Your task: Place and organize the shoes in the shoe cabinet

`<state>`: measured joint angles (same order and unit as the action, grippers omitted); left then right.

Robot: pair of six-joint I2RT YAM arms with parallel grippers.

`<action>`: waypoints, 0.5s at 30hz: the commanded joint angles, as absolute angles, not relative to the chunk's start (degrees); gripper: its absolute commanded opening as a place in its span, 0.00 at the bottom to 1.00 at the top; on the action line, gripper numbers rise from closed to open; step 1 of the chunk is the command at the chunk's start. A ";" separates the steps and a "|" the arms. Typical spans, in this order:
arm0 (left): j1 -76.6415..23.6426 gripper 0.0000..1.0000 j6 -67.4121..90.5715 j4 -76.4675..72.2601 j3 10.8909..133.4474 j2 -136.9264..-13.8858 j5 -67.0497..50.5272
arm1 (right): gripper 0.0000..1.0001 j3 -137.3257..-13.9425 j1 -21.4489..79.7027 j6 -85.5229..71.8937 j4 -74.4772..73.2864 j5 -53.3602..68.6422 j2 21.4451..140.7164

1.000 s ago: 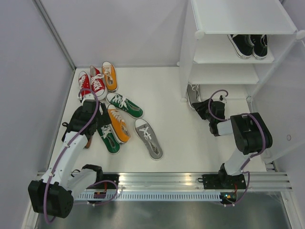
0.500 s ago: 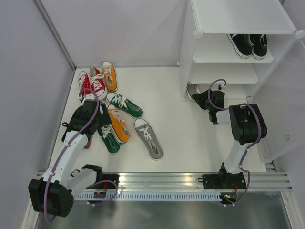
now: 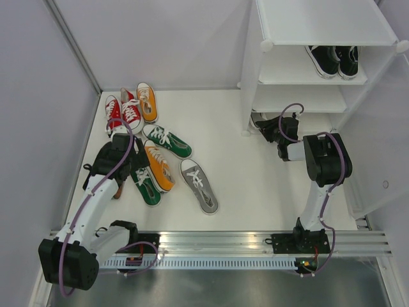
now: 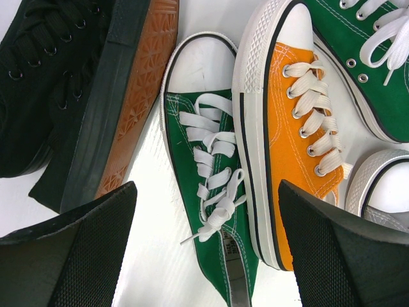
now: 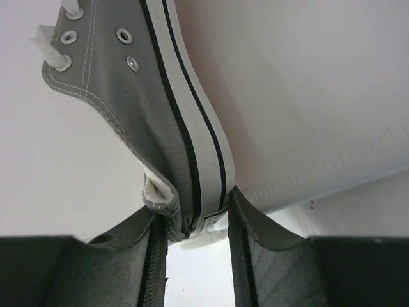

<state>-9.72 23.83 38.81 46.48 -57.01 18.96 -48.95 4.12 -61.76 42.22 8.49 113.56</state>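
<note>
My right gripper [image 3: 276, 126] is shut on the heel of a grey shoe [image 3: 259, 119] at the mouth of the shoe cabinet's [image 3: 319, 22] lowest tier. In the right wrist view its gripper [image 5: 192, 220] pinches the grey shoe [image 5: 137, 96] by the heel, on its side. A black pair [image 3: 333, 59] stands on an upper shelf. My left gripper [image 3: 121, 163] hovers open over the floor pile. In the left wrist view its gripper [image 4: 206, 208] straddles a green shoe [image 4: 201, 173], with an orange shoe [image 4: 300, 134] to the right and a black shoe [image 4: 70, 89] to the left.
On the floor at the left lie red shoes [image 3: 121, 112], an orange shoe [image 3: 147, 101], a green shoe [image 3: 167, 142], another orange shoe [image 3: 158, 166], a green shoe [image 3: 147, 187] and a grey shoe [image 3: 199, 185]. Grey walls close in both sides.
My right gripper has moved away from the arms' bases toward the cabinet's lowest tier, carrying the grey shoe with it. The left arm has not moved.
</note>
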 commanded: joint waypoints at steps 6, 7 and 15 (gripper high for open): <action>-9.49 0.94 22.06 36.83 46.41 -57.04 18.63 | 0.50 -56.16 4.75 -63.02 46.77 8.52 113.91; -9.49 0.94 21.97 36.91 46.41 -57.13 18.63 | 0.53 -56.16 4.75 -62.93 46.41 8.53 113.82; -9.49 0.94 22.06 36.91 46.58 -56.87 18.54 | 0.73 -52.83 4.83 -59.42 42.55 8.88 109.78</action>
<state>-9.72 23.83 38.81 46.48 -57.08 18.96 -52.21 4.40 -62.85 39.90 7.86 114.10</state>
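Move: The grey shoe being put away has its heel between the right hand's fingers, toe pointing into the cabinet; its middle is about 11 cm ahead, 2 cm left and level. The cabinet's front left foot stands some 7 cm to the left, level fore and aft and 3 cm lower. The other grey shoe lies roughly 25 cm back, 28 cm left and 2 cm lower. From the left hand, the shoe in the cabinet is about 34 cm ahead, 59 cm right and 9 cm lower. The grey shoe's heel, already pinched at the mouth of the lowest compartment, gets a last short push deeper in beside the left wall. The right hand eases forward and slightly up, about 1.5 cm in all. Its fingers then open wide, ending the pinch, and the hand stops just behind the heel, its wrist angle hardly changed. ##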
